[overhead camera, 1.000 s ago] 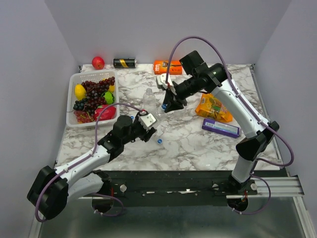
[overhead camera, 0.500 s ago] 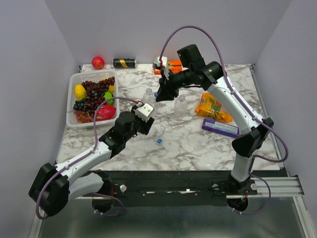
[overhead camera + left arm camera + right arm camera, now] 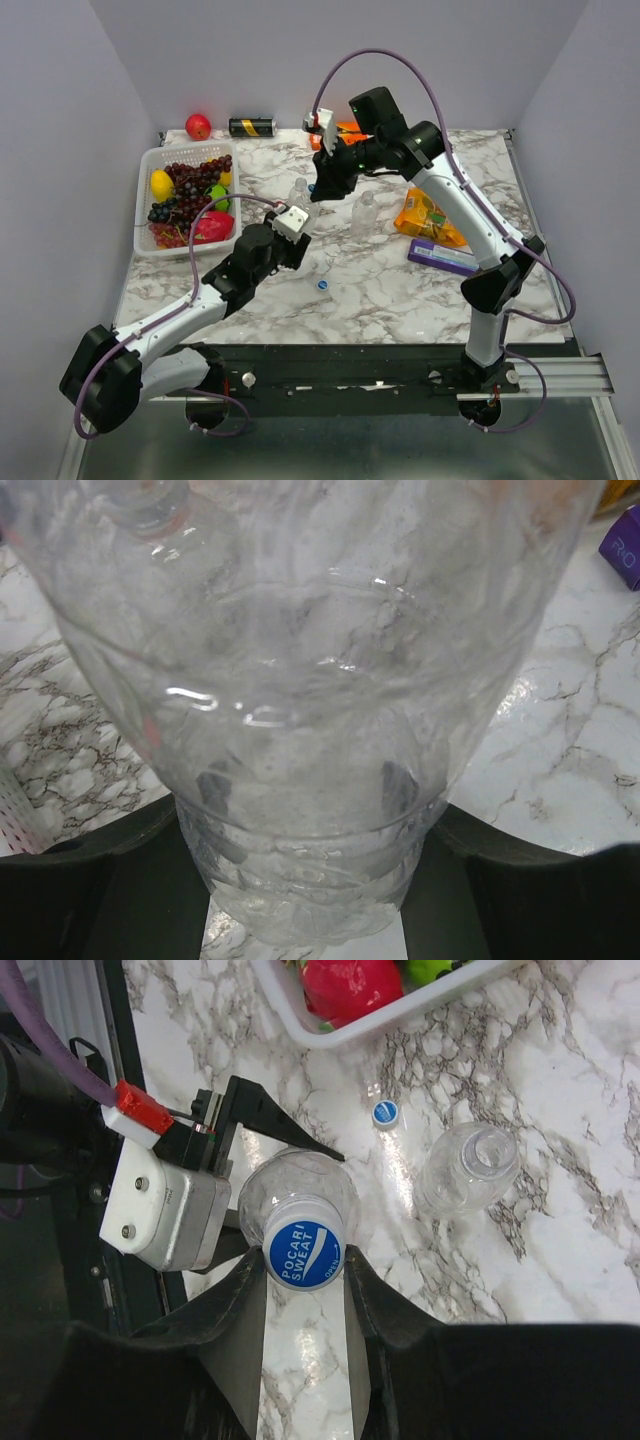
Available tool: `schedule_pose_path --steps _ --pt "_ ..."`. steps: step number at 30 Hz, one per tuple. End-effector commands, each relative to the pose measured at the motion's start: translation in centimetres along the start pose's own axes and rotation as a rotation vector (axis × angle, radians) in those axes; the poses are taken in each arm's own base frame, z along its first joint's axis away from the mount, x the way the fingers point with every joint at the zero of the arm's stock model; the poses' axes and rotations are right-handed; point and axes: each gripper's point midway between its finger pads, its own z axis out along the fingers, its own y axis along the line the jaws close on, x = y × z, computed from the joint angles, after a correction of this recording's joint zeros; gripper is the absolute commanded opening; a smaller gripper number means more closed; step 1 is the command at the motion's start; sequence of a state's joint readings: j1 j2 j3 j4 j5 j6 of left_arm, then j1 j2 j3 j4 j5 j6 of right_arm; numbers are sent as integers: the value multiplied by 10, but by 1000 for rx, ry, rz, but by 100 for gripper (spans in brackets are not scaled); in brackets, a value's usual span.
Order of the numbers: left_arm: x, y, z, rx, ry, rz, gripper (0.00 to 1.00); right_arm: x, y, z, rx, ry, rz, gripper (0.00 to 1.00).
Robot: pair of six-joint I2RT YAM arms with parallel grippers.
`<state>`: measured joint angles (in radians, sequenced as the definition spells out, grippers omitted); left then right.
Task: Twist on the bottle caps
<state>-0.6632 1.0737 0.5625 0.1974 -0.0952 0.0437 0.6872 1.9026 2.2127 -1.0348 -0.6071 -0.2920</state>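
Observation:
My left gripper [image 3: 310,820] is shut on the lower body of a clear bottle [image 3: 300,680], which it holds upright near the table's middle [image 3: 306,210]. A blue bottle cap [image 3: 305,1240] sits on that bottle's neck. My right gripper [image 3: 305,1265] comes down from above, shut on it, with a finger pressing each side. In the top view it [image 3: 322,192] hangs over the bottle. An open bottle [image 3: 470,1165] stands close by, and another bottle [image 3: 365,212] stands to the right. Loose caps lie on the marble [image 3: 322,284] [image 3: 386,1112].
A white basket [image 3: 150,160] of fruit stands at the left. A red apple [image 3: 198,126] and a black can [image 3: 252,127] lie along the back edge. An orange snack bag [image 3: 430,215] and a purple packet [image 3: 445,258] lie to the right.
My left arm has carried its bottle slightly away from the front edge. My right gripper has swung left and now sits over that bottle's neck with the cap.

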Motion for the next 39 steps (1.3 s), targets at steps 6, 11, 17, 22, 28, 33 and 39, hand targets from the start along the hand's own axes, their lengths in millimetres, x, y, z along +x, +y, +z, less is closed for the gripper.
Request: schedule_pose_path --steps 6,11,17,22,28,33,39 --pt "-50 -3 5 14 -212 -53 0 31 26 4 -51 156 57 45" --pt "-44 -7 6 35 -206 -55 0 28 28 1 -45 144 51 50" --pt "-41 -10 7 47 -200 -51 0 27 29 -4 -39 139 46 57" --pt "-40 -12 7 57 -198 -52 0 54 27 -15 11 216 28 60" --pt "-29 -21 3 122 -168 -15 0 67 16 -53 85 228 -130 62" --pt "-15 -55 -5 338 -137 81 0 41 16 -73 88 142 -392 66" --pt "-1 -77 -11 492 -83 176 0 36 54 -83 -103 38 -748 72"
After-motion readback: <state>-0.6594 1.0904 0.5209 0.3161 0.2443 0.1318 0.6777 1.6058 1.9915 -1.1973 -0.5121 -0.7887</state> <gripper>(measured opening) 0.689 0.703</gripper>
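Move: The bottle cap already sits on the upright bottle's neck, right between the right fingertips; from the left hand, which grips that bottle low down, the cap is some 14 cm up, 4 cm ahead and 3 cm to the right. One uncapped bottle stands about 5 cm ahead of the right hand and 3 cm to its left. Another stands roughly 10 cm to the right hand's right and 2 cm ahead; both are around 20 cm below it. The cap is let go as the right fingers open wide; that hand backs off to its right by about 8 cm and some 4 cm back, dipping first, then climbing past its starting height. The left hand keeps its grip on the bottle, drifting slightly right and up, then swings back and right about 5 cm in all, turning some 20 degrees clockwise. ##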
